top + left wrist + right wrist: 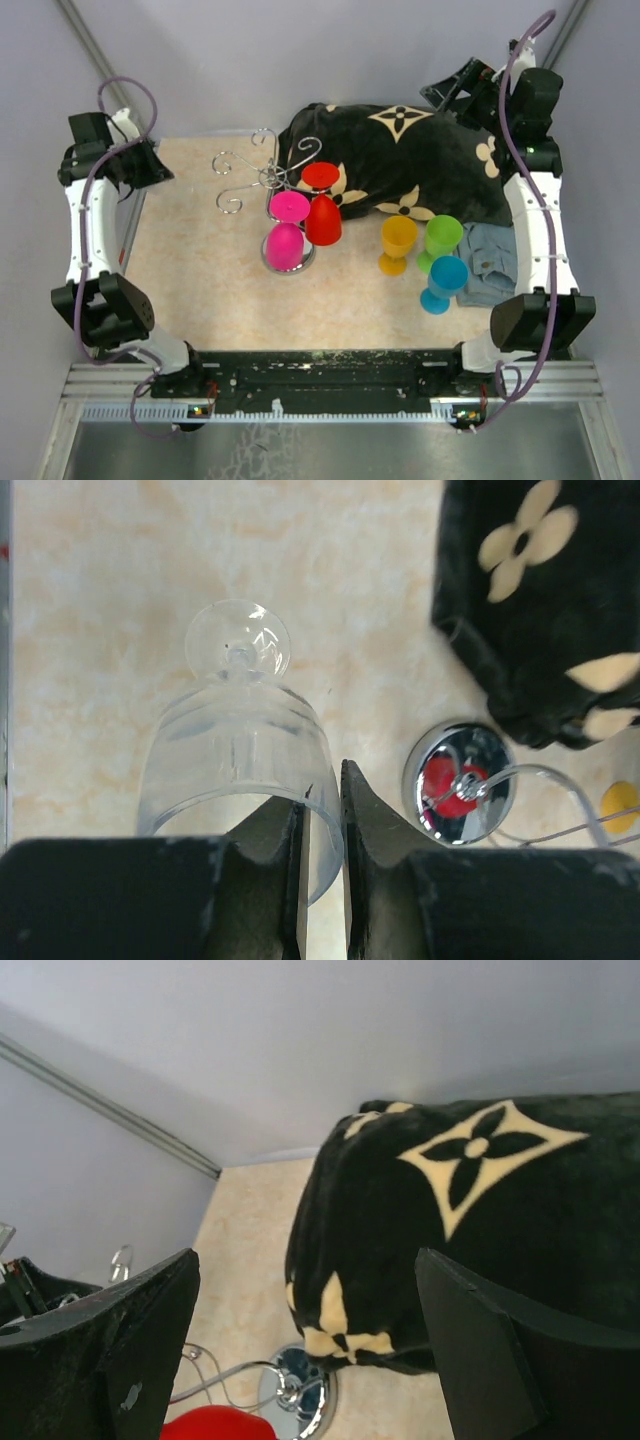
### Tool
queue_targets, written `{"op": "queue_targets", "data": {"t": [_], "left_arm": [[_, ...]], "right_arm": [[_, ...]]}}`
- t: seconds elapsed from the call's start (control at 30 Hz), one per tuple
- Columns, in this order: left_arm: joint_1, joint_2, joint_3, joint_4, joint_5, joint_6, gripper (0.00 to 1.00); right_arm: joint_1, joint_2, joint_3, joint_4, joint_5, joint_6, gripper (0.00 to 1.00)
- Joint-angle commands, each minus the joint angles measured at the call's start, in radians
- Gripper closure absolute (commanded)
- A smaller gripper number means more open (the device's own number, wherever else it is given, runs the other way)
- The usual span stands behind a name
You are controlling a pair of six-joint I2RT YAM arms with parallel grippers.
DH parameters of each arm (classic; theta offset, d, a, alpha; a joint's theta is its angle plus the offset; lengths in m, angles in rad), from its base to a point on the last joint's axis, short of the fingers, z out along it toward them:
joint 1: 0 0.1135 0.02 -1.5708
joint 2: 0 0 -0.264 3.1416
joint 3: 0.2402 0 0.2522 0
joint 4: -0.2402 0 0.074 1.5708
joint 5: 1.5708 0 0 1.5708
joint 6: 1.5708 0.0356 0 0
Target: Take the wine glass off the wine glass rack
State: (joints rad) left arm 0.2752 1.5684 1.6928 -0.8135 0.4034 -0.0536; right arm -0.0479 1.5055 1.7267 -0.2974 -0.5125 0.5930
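The wine glass rack (268, 176) is a silver wire stand with curled arms in the middle of the table. Its chrome base shows in the left wrist view (465, 780) and the right wrist view (300, 1395). A pink glass (286, 238) and a red glass (323, 212) hang on it. My left gripper (322, 780) is shut on the rim of a clear wine glass (235, 730), one finger inside the bowl and one outside, away from the rack at the far left (150, 165). My right gripper (305, 1260) is open and empty above the blanket (452, 95).
A black blanket with cream flowers (410, 160) lies at the back right, touching the rack. Yellow (397, 243), green (441, 240) and blue (443, 282) glasses stand right of the rack. A denim cloth (492, 262) lies beside them.
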Motion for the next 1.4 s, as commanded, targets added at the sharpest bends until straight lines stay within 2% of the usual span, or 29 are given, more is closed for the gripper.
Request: {"op": "queue_targets", "data": {"t": [0.0, 0.13, 0.2, 0.43, 0.7, 0.8, 0.87, 0.97, 1.2, 1.37], "left_arm": [[-0.033, 0.035, -0.062, -0.064, -0.113, 0.074, 1.0], [-0.077, 0.104, -0.084, -0.08, -0.179, 0.077, 1.0], [-0.098, 0.142, -0.083, -0.072, -0.197, 0.069, 1.0], [-0.165, 0.238, -0.041, -0.073, -0.22, 0.076, 1.0], [-0.181, 0.251, -0.045, -0.088, -0.191, 0.079, 0.98], [-0.181, 0.247, -0.034, -0.101, -0.177, 0.087, 0.8], [-0.182, 0.244, -0.023, -0.111, -0.172, 0.095, 0.64], [-0.18, 0.243, 0.003, -0.133, -0.169, 0.108, 0.5], [-0.169, 0.235, 0.092, -0.185, -0.166, 0.131, 0.38], [-0.169, 0.209, 0.148, -0.217, -0.153, 0.133, 0.35]], "right_arm": [[0.008, -0.081, 0.001, -0.105, 0.098, -0.116, 0.11], [0.052, -0.024, 0.124, -0.313, 0.235, -0.198, 0.11], [0.085, -0.006, 0.165, -0.365, 0.283, -0.218, 0.1], [0.127, -0.009, 0.162, -0.395, 0.319, -0.202, 0.09], [0.153, -0.032, 0.158, -0.435, 0.327, -0.199, 0.09], [0.161, -0.037, 0.157, -0.443, 0.302, -0.196, 0.08], [0.171, -0.041, 0.159, -0.446, 0.283, -0.192, 0.08], [0.188, -0.046, 0.171, -0.452, 0.25, -0.185, 0.08], [0.205, -0.077, 0.192, -0.462, 0.145, -0.162, 0.07], [0.206, -0.116, 0.176, -0.494, 0.1, -0.15, 0.07]]}}
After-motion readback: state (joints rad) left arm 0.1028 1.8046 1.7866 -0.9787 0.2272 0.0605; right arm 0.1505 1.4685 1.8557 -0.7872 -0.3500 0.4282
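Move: The clear wine glass, gripped by its rim in the left fingers, is bound for bare table about 28 cm below that hand and 3 cm ahead. From the hand, the rack's round base lies about 25 cm right, 8 cm back; the hanging pink glass about 28 cm right, 15 cm back. From the right hand, the red glass hangs some 25 cm left, 10 cm back, 20 cm lower. The clear wine glass, still pinched at the rim, is carried on down about 12 cm and a little right onto the table beside the rack, the left wrist tipping some 20 degrees further down; the left fingers pause, open, and start back up. Meanwhile the empty right hand, wide open, eases back, left and down towards the red glass. ##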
